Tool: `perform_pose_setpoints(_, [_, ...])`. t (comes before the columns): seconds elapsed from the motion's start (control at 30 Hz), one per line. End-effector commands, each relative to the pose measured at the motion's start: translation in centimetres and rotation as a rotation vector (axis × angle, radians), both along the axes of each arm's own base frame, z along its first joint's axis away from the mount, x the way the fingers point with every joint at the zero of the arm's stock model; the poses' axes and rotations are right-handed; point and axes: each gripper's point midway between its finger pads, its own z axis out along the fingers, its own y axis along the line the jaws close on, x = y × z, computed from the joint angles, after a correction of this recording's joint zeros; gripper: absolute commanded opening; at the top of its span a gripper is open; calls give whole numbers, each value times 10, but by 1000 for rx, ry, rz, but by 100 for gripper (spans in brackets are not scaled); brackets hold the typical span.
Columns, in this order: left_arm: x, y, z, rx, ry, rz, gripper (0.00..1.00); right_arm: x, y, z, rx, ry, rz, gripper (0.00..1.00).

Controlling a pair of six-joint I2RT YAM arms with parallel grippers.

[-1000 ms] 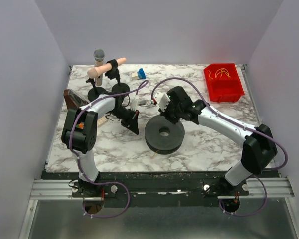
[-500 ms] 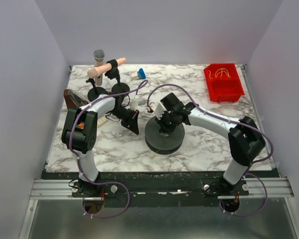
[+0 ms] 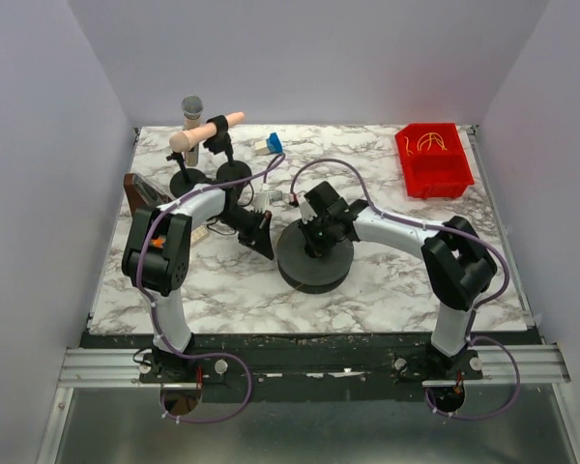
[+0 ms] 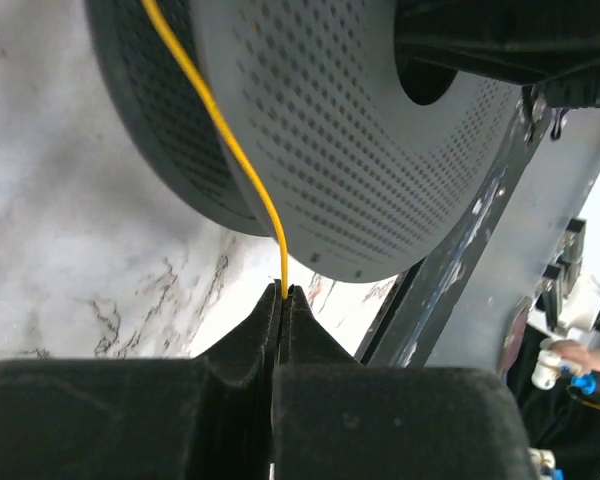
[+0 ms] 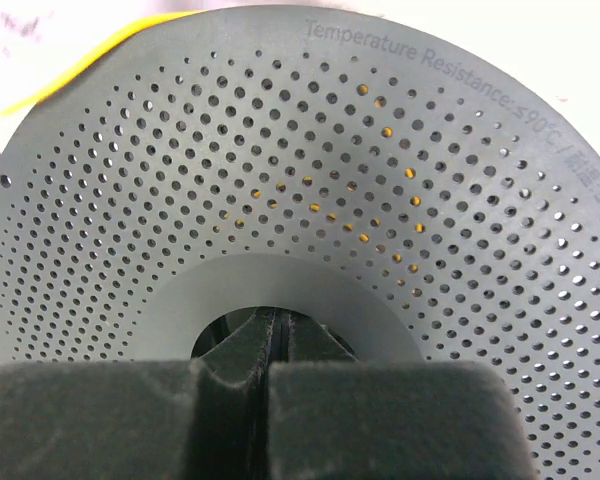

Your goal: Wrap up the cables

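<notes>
A dark perforated spool [image 3: 314, 259] lies flat on the marble table. My left gripper [image 4: 283, 292] is shut on a thin yellow cable [image 4: 225, 140] that runs from its tips up round the spool's rim [image 4: 310, 120]. In the top view this gripper [image 3: 267, 244] sits just left of the spool. My right gripper [image 5: 280, 322] is shut, its tips poked into the spool's centre hole [image 5: 225, 335]; yellow cable [image 5: 75, 70] shows at the rim and through the holes. In the top view it [image 3: 319, 237] is over the spool's middle. More yellow cables [image 3: 430, 142] lie in the red bin.
A red bin [image 3: 433, 159] stands at the back right. Two microphones on black stands [image 3: 205, 135] are at the back left, with a small blue and white object [image 3: 270, 145] near them. A brown object [image 3: 138, 188] lies at the left edge.
My right gripper has moved down from above the spool into its centre hole. The spool has shifted slightly left. The left arm has barely moved.
</notes>
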Motion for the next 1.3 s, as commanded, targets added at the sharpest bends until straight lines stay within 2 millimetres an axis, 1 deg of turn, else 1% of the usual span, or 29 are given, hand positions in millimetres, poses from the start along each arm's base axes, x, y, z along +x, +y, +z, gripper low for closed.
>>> perform_pose_setpoints(0.0, [14,-17,2,-70,49,89,0,49,9,10,82,-66,-255,1])
perform_pose_setpoints(0.1, [15,-22,-1,-82,110,142,0,63,7,12,112,-80,-330,1])
perform_pose_setpoints(0.2, [17,-24,-6,-74,136,181,0,82,3,15,180,-91,-426,1])
perform_pose_setpoints(0.27, [21,-27,-12,-69,160,211,0,93,7,18,223,-94,-462,1])
perform_pose_setpoints(0.37, [26,-33,-22,-71,214,248,0,104,18,19,249,-92,-481,1])
perform_pose_setpoints(0.4, [26,-34,-26,-84,263,271,0,107,19,19,255,-92,-487,1])
perform_pose_setpoints(0.47, [29,-33,-27,-134,332,348,0,109,18,16,262,-87,-499,1])
perform_pose_setpoints(0.5, [34,-29,-25,-154,329,389,0,109,18,15,263,-84,-497,1])
perform_pose_setpoints(0.57, [48,-23,-23,-149,243,431,0,107,16,13,263,-80,-498,1])
perform_pose_setpoints(0.6, [53,-22,-22,-130,205,430,0,105,15,12,265,-78,-498,1])
perform_pose_setpoints(0.63, [55,-25,-19,-134,198,425,0,103,14,11,266,-72,-500,1])
perform_pose_setpoints(0.73, [46,-47,-16,-123,188,365,0,101,19,10,313,-51,-524,1])
perform_pose_setpoints(0.83, [28,-69,-19,-141,228,331,0,104,20,13,338,-52,-555,1])
perform_pose_setpoints(0.97, [19,-71,-28,-143,301,360,0,107,19,19,350,-76,-572,1])
perform_pose_setpoints(1.03, [15,-74,-27,-165,347,365,0,107,19,20,357,-72,-575,1])
perform_pose_setpoints(1.1, [18,-78,-21,-209,355,377,7,107,20,20,364,-69,-580,1])
perform_pose_setpoints(1.13, [21,-80,-18,-226,347,380,11,108,20,20,366,-69,-585,1])
perform_pose_setpoints(1.2, [28,-80,-12,-239,315,377,22,108,20,20,364,-71,-585,1])
perform_pose_setpoints(1.27, [34,-77,-9,-225,262,370,30,108,21,22,367,-72,-582,1])
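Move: The left hand already pinches the yellow cable close to the spool's left side; the spool's middle is about 11 cm to its right, about 1 cm farther out and slightly lower. The right fingertips are already in the hole of the spool, its middle only about 1 cm below them. From the left hand, the nearer stand's base lies about 24 cm ahead and 10 cm left, the blue-topped block roughly 32 cm ahead. Forward by about 11 cm goes the right hand, shut fingers still in the spool's hole, shoving the spool outward while it turns some 35 degrees clockwise. The left hand carries the cable forward and down, then mainly right, some 7 cm in all, to the spool's near-left rim, turning counter-clockwise and tipping; there its fingers start to part. ##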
